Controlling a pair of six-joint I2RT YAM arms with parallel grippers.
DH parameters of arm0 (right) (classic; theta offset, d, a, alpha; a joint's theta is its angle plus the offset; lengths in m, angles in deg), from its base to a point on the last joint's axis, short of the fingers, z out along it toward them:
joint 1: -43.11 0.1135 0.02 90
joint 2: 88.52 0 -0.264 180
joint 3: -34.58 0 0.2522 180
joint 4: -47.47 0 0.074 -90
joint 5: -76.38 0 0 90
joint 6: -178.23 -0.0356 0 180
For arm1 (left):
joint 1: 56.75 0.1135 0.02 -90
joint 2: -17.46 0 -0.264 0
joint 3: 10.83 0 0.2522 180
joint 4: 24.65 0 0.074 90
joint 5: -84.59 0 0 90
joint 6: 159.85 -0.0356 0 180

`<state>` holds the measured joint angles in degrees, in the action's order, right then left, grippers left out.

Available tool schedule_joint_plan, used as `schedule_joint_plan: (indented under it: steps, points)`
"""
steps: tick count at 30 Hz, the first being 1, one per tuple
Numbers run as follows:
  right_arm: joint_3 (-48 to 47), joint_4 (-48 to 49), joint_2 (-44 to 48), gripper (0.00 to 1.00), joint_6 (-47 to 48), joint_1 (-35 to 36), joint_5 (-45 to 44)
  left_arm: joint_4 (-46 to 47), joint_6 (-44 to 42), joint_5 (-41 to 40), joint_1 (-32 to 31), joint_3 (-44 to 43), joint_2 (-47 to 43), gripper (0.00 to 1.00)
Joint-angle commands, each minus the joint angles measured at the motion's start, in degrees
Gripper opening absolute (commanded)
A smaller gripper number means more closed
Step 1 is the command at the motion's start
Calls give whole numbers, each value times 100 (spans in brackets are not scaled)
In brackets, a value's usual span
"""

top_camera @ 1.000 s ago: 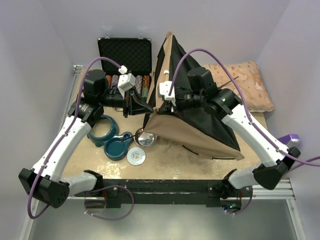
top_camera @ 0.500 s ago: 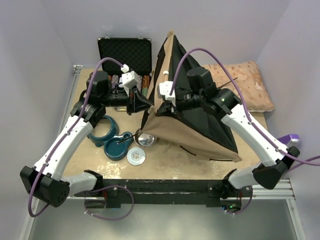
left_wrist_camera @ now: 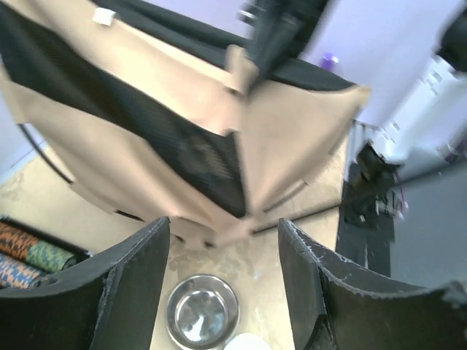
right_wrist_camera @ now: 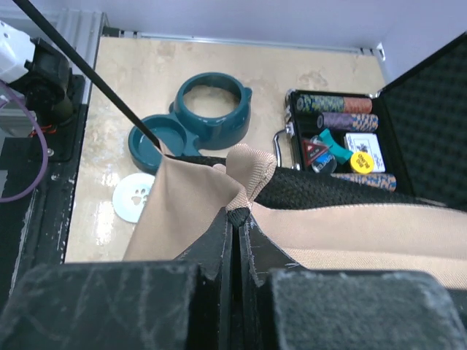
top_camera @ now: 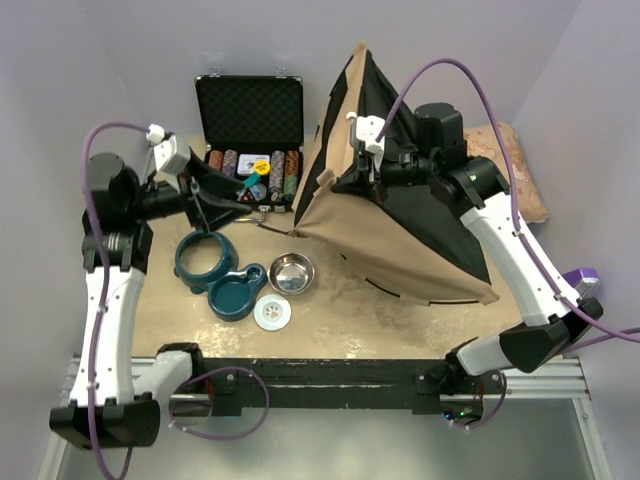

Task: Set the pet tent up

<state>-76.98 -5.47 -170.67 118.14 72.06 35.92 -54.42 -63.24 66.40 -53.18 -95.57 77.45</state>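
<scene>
The pet tent, tan canvas with black lining, leans half raised over the right of the table. My right gripper is shut on a bunched tan fold at the tent's upper left edge, and a dark nub sits pinched between its jaws. A thin black pole runs out from the fabric toward the upper left. My left gripper hangs open to the left of the tent, apart from it. In the left wrist view the tent lies beyond the open fingers, with nothing between them.
An open black poker chip case stands at the back left. A teal double bowl, a steel bowl and a white paw-print lid lie front left. A beige patterned pillow sits behind the tent at right.
My left gripper opened, let go of the tent's edge and drew back to the left. The right gripper lifted its hold up and toward the back, raising the tent.
</scene>
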Motion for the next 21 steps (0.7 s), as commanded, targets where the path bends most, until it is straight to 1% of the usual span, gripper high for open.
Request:
schedule_joint_plan:
  steps: [1, 2, 4, 5, 6, 7, 8, 9, 10, 14, 19, 21]
  points:
    - [-441, 235, -3, 0, -214, -38, 293, 1859, 1252, 973, -6, 610, -873, 65]
    - [-477, 209, -20, 0, -222, -56, 302, 2239, 1481, 1167, -6, 760, -1049, 64]
    - [-512, 235, -20, 0, -293, -65, 293, 2872, 1920, 1134, -23, 962, -1339, 61]
    - [-530, 253, -20, 0, -336, -74, 293, 3397, 2288, 1072, -23, 1059, -1480, 58]
    - [-538, 288, -20, 0, -389, -74, 311, 3986, 2823, 994, -41, 1199, -1577, 54]
    - [-556, 305, -29, 0, -433, -74, 319, 5001, 3324, 932, -41, 1366, -1630, 51]
    - [-582, 297, -47, 0, -451, -74, 328, 5812, 3929, 870, -41, 1515, -1648, 48]
    - [-609, 279, -73, 0, -451, -74, 346, 6220, 4318, 774, -50, 1569, -1631, 46]
    - [-635, 253, -82, 0, -451, -74, 355, 6067, 4253, 695, -58, 1483, -1613, 44]
    - [-662, 253, -82, 0, -460, -74, 363, 6093, 4051, 475, -190, 1368, -1578, 40]
    - [-635, 262, -56, 0, -495, -74, 399, 6118, 3874, 307, -305, 1438, -1455, 38]
    - [-600, 279, -29, 0, -504, -74, 381, 6119, 3769, 255, -489, 1455, -1420, 37]
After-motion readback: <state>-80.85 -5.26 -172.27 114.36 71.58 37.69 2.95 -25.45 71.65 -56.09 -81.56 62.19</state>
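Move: The tent pole's free end stands roughly 11 cm back from the left gripper and about 8 cm above it, about level with it sideways. The tan tent corner from which the pole sticks out is some 9 cm to this gripper's right, 2 cm back and 7 cm lower; the steel bowl is about 9 cm right, level ahead, some 38 cm below. From the right gripper, the pole's end is about 14 cm back, 16 cm left and 8 cm up. The left hand, already empty and open, draws back about 11 cm, quickly at first, and climbs some 6 cm to the pole's free end, rolling about 20 degrees and swinging a little clockwise until its fingers point almost straight right, while they close from well open to a narrower gap without shutting. The right hand keeps its pinch on the bunched tan cloth and lifts it about 2 cm early on, then all but holds still. ##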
